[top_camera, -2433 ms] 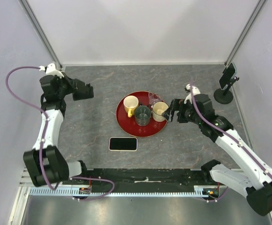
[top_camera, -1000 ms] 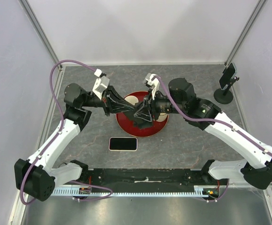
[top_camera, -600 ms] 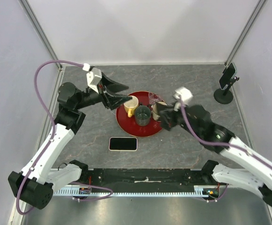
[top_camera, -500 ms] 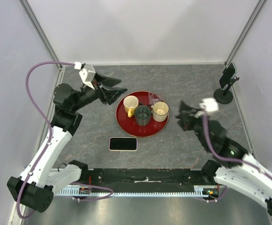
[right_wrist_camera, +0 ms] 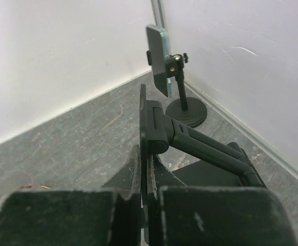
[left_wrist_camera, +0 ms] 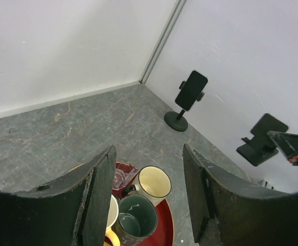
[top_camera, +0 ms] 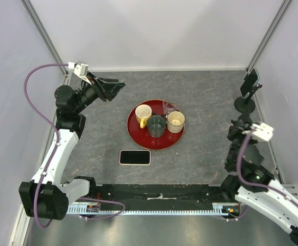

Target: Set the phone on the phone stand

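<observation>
The phone (top_camera: 135,157) lies flat, dark screen up, on the grey table in front of the red tray (top_camera: 138,139). My right gripper (top_camera: 239,134) is at the right side of the table, shut on the thin back plate of a black folding phone stand (right_wrist_camera: 200,146). In the right wrist view the two fingers (right_wrist_camera: 133,169) pinch that plate edge-on, right gripper (right_wrist_camera: 144,156). My left gripper (top_camera: 114,88) hangs open over the far left of the table with nothing between its fingers (left_wrist_camera: 100,179), left gripper (left_wrist_camera: 149,171). The held stand (left_wrist_camera: 264,137) also shows in the left wrist view.
The tray holds a yellow mug (top_camera: 143,115), a dark green mug (top_camera: 156,126), a cream mug (top_camera: 175,121) and a clear glass (top_camera: 168,107). A round-based pole stand (top_camera: 246,100) with a phone-like slab clamped in it stands in the far right corner by the wall.
My right arm has swung from the tray to the right side of the table and is now shut. My left arm has drawn back toward the far left corner and its jaws have opened.
</observation>
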{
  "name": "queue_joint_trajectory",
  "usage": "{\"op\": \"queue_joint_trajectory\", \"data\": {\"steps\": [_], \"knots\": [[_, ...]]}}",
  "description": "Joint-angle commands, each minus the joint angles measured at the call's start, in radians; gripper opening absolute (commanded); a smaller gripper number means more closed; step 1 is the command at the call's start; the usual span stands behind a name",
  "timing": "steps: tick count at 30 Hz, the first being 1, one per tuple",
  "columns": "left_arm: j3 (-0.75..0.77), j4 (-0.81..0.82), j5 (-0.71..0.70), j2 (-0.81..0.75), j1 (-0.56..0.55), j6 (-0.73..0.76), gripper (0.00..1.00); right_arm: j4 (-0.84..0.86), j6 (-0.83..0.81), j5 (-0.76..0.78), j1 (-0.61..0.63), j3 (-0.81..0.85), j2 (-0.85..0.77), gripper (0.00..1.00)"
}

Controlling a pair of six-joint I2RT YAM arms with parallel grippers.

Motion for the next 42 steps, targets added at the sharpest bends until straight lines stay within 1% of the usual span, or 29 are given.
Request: {"op": "queue_joint_trajectory", "data": {"steps": [1,2,3,4,6,7,9,10,12,13,14,15,16,17,19,20,23,25,27,28,29,31,35,38,40,41,42], "knots": [[-0.002,0.085,0.043,-0.023,0.008,-0.047,0.61,0.164,-0.074,-0.176,-0.129,0.015,0.193,0.0],[-0.002,0.083,0.043,-0.027,0.008,-0.042,0.61,0.169,-0.054,-0.265,-0.193,0.016,0.246,0.0],[-0.002,0.083,0.042,-0.025,0.008,-0.039,0.61,0.172,0.007,-0.48,-0.271,0.019,0.27,0.0],[-0.002,0.083,0.043,-0.022,0.008,-0.039,0.61,0.169,0.035,-0.587,-0.435,0.035,0.299,0.0],[-0.002,0.083,0.046,-0.02,0.006,-0.039,0.61,0.152,0.088,-0.813,-0.592,0.056,0.383,0.0],[-0.001,0.083,0.049,-0.022,0.006,-0.041,0.61,0.155,0.104,-0.979,-0.726,0.062,0.403,0.0],[0.001,0.085,0.052,-0.028,0.008,-0.041,0.61,0.251,0.145,-1.157,-0.845,0.032,0.442,0.0],[0.001,0.088,0.054,-0.028,0.006,-0.044,0.61,0.294,0.174,-1.318,-0.987,-0.005,0.466,0.0],[-0.001,0.092,0.06,-0.034,0.008,-0.051,0.61,0.397,0.234,-1.487,-1.112,-0.022,0.504,0.0],[-0.002,0.1,0.063,-0.036,0.008,-0.057,0.61,0.45,0.315,-1.635,-1.227,-0.052,0.549,0.0],[-0.004,0.114,0.066,-0.037,0.008,-0.062,0.61,0.583,0.352,-1.692,-1.278,-0.072,0.573,0.0],[-0.005,0.118,0.074,-0.039,0.008,-0.067,0.61,0.653,0.387,-1.747,-1.323,-0.092,0.599,0.0],[-0.005,0.123,0.074,-0.042,0.008,-0.071,0.6,0.711,0.421,-1.782,-1.393,-0.124,0.642,0.0],[-0.005,0.124,0.074,-0.042,0.009,-0.071,0.6,0.795,0.426,-1.813,-1.416,-0.138,0.661,0.0],[-0.009,0.129,0.074,-0.043,0.008,-0.073,0.6,0.909,0.417,-1.83,-1.45,-0.198,0.713,0.01],[-0.009,0.132,0.074,-0.042,0.008,-0.074,0.6,1.045,0.418,-1.845,-1.455,-0.223,0.736,0.01],[-0.015,0.143,0.075,-0.034,0.008,-0.085,0.6,1.251,0.426,-1.91,-1.479,-0.277,0.842,0.0],[-0.018,0.164,0.084,-0.024,0.008,-0.105,0.6,1.295,0.426,-1.965,-1.501,-0.275,0.923,0.0],[-0.021,0.193,0.098,-0.011,0.011,-0.133,0.59,1.38,0.456,-2.005,-1.519,-0.274,0.981,0.0],[-0.025,0.21,0.103,-0.01,0.012,-0.145,0.59,1.426,0.472,-2.005,-1.535,-0.284,1.042,0.0],[-0.028,0.223,0.106,-0.008,0.017,-0.168,0.6,1.503,0.486,-2.005,-1.539,-0.286,1.072,0.0],[-0.035,0.247,0.115,-0.008,0.022,-0.18,0.59,1.522,0.489,-2.008,-1.561,-0.274,1.138,0.0],[-0.038,0.266,0.12,0.0,0.029,-0.203,0.59,1.522,0.469,-2.005,-1.587,-0.26,1.208,0.0],[-0.047,0.307,0.127,0.01,0.04,-0.238,0.59,1.537,0.477,-1.952,-1.596,-0.258,1.229,0.0],[-0.051,0.321,0.132,0.018,0.045,-0.252,0.58,1.479,0.44,-1.951,-1.598,-0.226,1.224,0.0],[-0.053,0.338,0.135,0.022,0.049,-0.269,0.58,1.386,0.429,-1.924,-1.598,-0.211,1.221,0.0],[-0.056,0.35,0.138,0.024,0.052,-0.277,0.58,1.346,0.414,-1.913,-1.596,-0.188,1.218,0.0]]}}
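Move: The folding stand already pinched in the right hand is taken to a bare patch of table about 14 cm ahead, 13 cm to the right and some 26 cm below that hand. The phone stand with the phone already on it stands roughly 25 cm ahead and 18 cm to the right; the cream mug is about 14 cm ahead and 20 cm to the left. From the left hand that patch is some 3 cm ahead, 54 cm right and 34 cm below. The folding stand, still clamped between the closed right fingers, swings about 12 cm forward and about as far right while sinking, then goes down almost straight to a place just short of the phone stand's round base, some 18 cm lower in all. On the way the wrist turns roughly 20 degrees counter-clockwise and rolls its left side up. The empty left hand stays open and eases up and back a little. ##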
